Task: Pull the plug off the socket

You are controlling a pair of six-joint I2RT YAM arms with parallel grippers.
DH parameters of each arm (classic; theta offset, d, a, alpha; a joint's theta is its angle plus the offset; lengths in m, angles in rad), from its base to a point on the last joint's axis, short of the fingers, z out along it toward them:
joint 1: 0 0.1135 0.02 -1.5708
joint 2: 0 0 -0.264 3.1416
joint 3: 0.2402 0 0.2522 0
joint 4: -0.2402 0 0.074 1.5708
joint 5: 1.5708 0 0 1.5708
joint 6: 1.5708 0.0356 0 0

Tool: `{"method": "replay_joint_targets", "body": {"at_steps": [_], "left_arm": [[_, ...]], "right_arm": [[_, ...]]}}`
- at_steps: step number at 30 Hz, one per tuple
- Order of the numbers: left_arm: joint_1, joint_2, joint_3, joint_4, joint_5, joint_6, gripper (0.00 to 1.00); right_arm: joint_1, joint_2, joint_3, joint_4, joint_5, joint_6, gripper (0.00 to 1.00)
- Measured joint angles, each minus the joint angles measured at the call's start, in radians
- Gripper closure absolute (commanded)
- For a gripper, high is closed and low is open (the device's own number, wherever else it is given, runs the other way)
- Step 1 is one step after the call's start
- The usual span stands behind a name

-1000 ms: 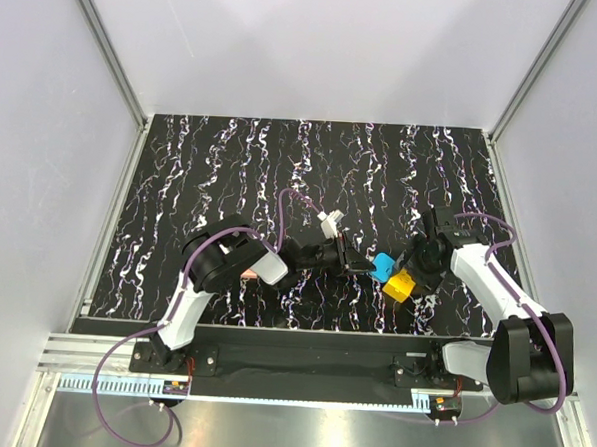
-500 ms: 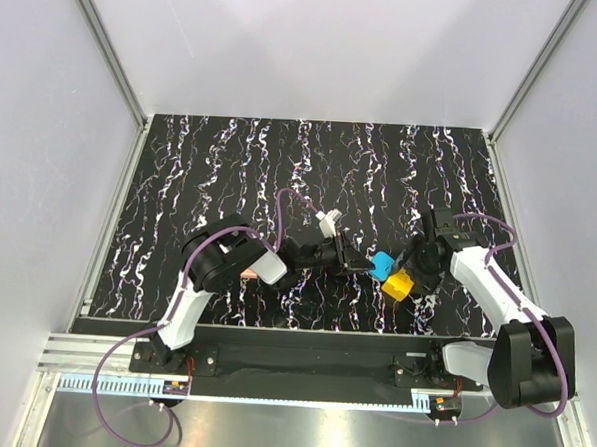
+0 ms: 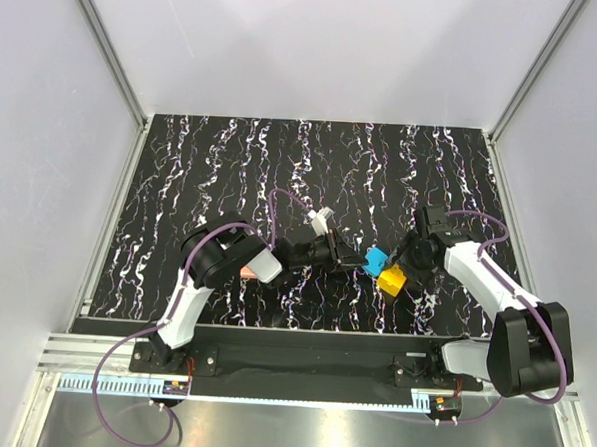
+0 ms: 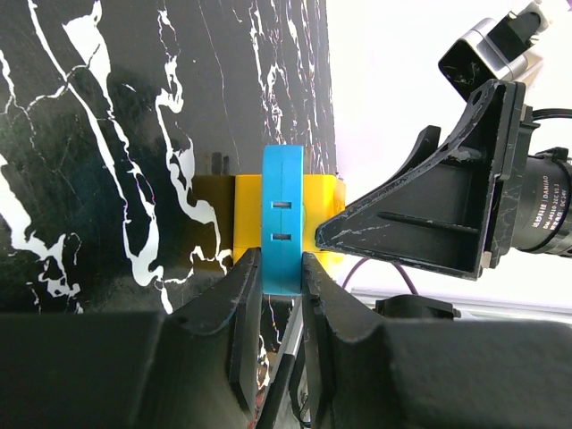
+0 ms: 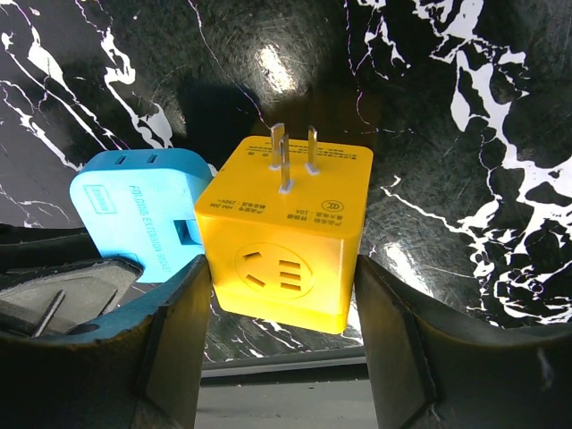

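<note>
A blue plug block (image 3: pixel 377 260) is still joined to the side of a yellow cube socket (image 3: pixel 392 280), near the mat's front middle. My left gripper (image 3: pixel 363 262) is shut on the blue block; in the left wrist view its fingers (image 4: pixel 243 295) pinch the blue block (image 4: pixel 281 219), with the yellow cube (image 4: pixel 210 228) behind. My right gripper (image 3: pixel 404 267) is shut on the yellow cube. In the right wrist view the cube (image 5: pixel 286 223) sits between my right gripper (image 5: pixel 279 279) jaws, metal prongs upward, the blue block (image 5: pixel 134 210) on its left.
The black marbled mat (image 3: pixel 231 170) covers the table, with white walls around it. The right gripper's body (image 4: pixel 429 223) is close beside the left gripper's fingertips. The metal rail (image 3: pixel 301 359) runs along the near edge.
Both grippers, with the joined blue block and yellow cube, have shifted slightly left and away from the near edge. The two pieces remain joined.
</note>
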Motion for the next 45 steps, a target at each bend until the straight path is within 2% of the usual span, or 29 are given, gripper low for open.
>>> {"method": "replay_joint_targets", "body": {"at_steps": [9,15,20,28,36,41,45], "left_arm": [[0.016,-0.001,-0.021,0.025,0.0,0.001,1.0],[0.085,-0.003,-0.065,0.018,-0.031,0.009,1.0],[0.089,-0.053,-0.088,-0.049,-0.043,0.053,1.0],[0.087,-0.411,-0.133,-0.322,-0.092,0.269,1.0],[0.1,-0.782,-0.332,-0.613,-0.189,0.466,1.0],[0.103,-0.913,-0.428,-0.771,-0.224,0.519,1.0],[0.108,-0.928,-0.455,-0.816,-0.232,0.523,1.0]], "right_arm": [[0.008,-0.013,-0.009,0.009,0.013,0.016,1.0],[0.006,-0.022,-0.01,0.004,0.05,0.029,1.0],[0.006,-0.025,-0.01,0.004,0.058,0.029,1.0],[0.006,-0.027,-0.013,0.008,0.06,0.024,1.0],[0.006,-0.028,-0.013,0.009,0.06,0.021,1.0],[0.009,-0.031,-0.015,0.01,0.06,0.02,1.0],[0.009,-0.037,-0.019,0.016,0.06,0.014,1.0]]}}
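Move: The yellow socket, still joined to the blue plug in the left fingers, has its middle about 6 cm to the left hand's right and 3 cm back, at nearly the same height. The pink plug lies on the table roughly 30 cm to the left of that hand, 4 cm back and 5 cm lower. For the right hand, which grips the socket, the blue plug sits about 4 cm to the left and 3 cm ahead. The blue plug, kept pinched in the left fingers, is drawn off the yellow socket leftward and forward some 5 cm, sinking slightly, then raised about 9 cm. The left hand carries it on left and back, lowering again, to end 18 cm left of its start, fingertips tipped some 30 degrees downward. The right hand keeps its hold on the socket, shifting barely 1 cm right. ##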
